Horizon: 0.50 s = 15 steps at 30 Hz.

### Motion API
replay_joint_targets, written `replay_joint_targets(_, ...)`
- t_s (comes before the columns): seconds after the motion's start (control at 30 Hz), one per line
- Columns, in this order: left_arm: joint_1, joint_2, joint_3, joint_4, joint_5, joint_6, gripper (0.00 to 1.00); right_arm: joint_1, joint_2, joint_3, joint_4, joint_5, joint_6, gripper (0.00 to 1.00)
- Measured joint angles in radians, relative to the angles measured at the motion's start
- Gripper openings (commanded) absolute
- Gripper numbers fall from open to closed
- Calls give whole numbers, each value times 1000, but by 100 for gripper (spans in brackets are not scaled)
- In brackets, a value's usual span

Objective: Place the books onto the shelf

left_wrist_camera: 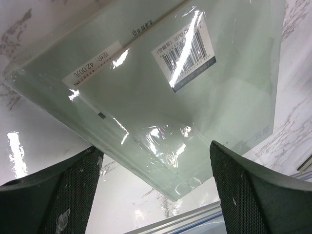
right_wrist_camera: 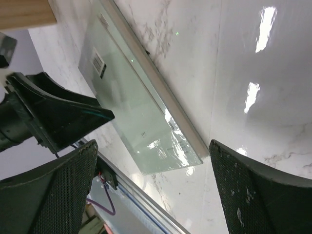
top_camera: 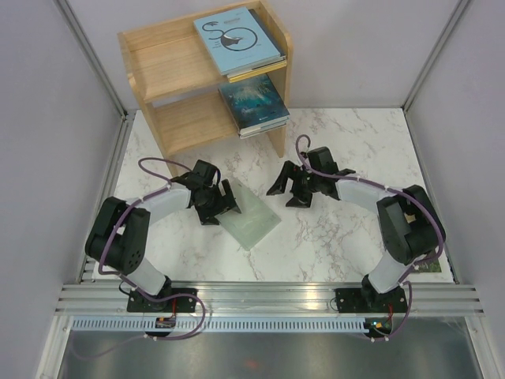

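A pale grey-green book in shiny wrap lies flat on the marble table, in front of the shelf. My left gripper hovers open at its left edge. In the left wrist view the book fills the frame and its near corner sits between the open fingers, untouched. My right gripper stands open to the book's right; in its wrist view the book lies ahead of the gripper. A light blue book tops the upper tier and a teal book the lower.
The shelf stands at the table's far left against the back wall. Grey walls close in both sides. An aluminium rail runs along the near edge. A dark green flat thing peeks out behind the right arm's elbow.
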Motion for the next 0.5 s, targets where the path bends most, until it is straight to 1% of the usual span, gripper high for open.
replay_joint_targets(0.13, 0, -10, -14, 15, 9, 12, 91, -23, 19, 74, -8, 18, -42, 98)
replay_joint_targets(0.3, 0, -34, -44, 45, 37, 29, 91, 10, 146, 78, 33, 35, -61, 98)
replay_joint_targets(0.33, 0, -38, -51, 53, 47, 33, 91, 18, 158, 73, 59, -3, -47, 98)
replay_joint_targets(0.5, 1, -49, -80, 96, 98, 47, 91, 108, 186, 56, 201, -13, -18, 98)
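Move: The last book, in its clear greenish sleeve, lies flat and slantwise between the hands. Its middle is about 12 cm left of the right hand, 6 cm back and 5 cm below, and some 7 cm right of the left hand, 2 cm back and a couple below. The foot of the shelf's right leg stands about 11 cm ahead of the right hand and 2 cm left; the left leg's foot is roughly 8 cm ahead of the left hand and 14 cm left. Forward first, about 3 cm with a small lift, the right hand then sinks beside the book and sweeps left some 5 cm while easing back, wide open, bringing a finger against the book's right long edge. The left hand, open and low at the opposite side, backs off about a centimetre left and back, turning slightly clockwise. ##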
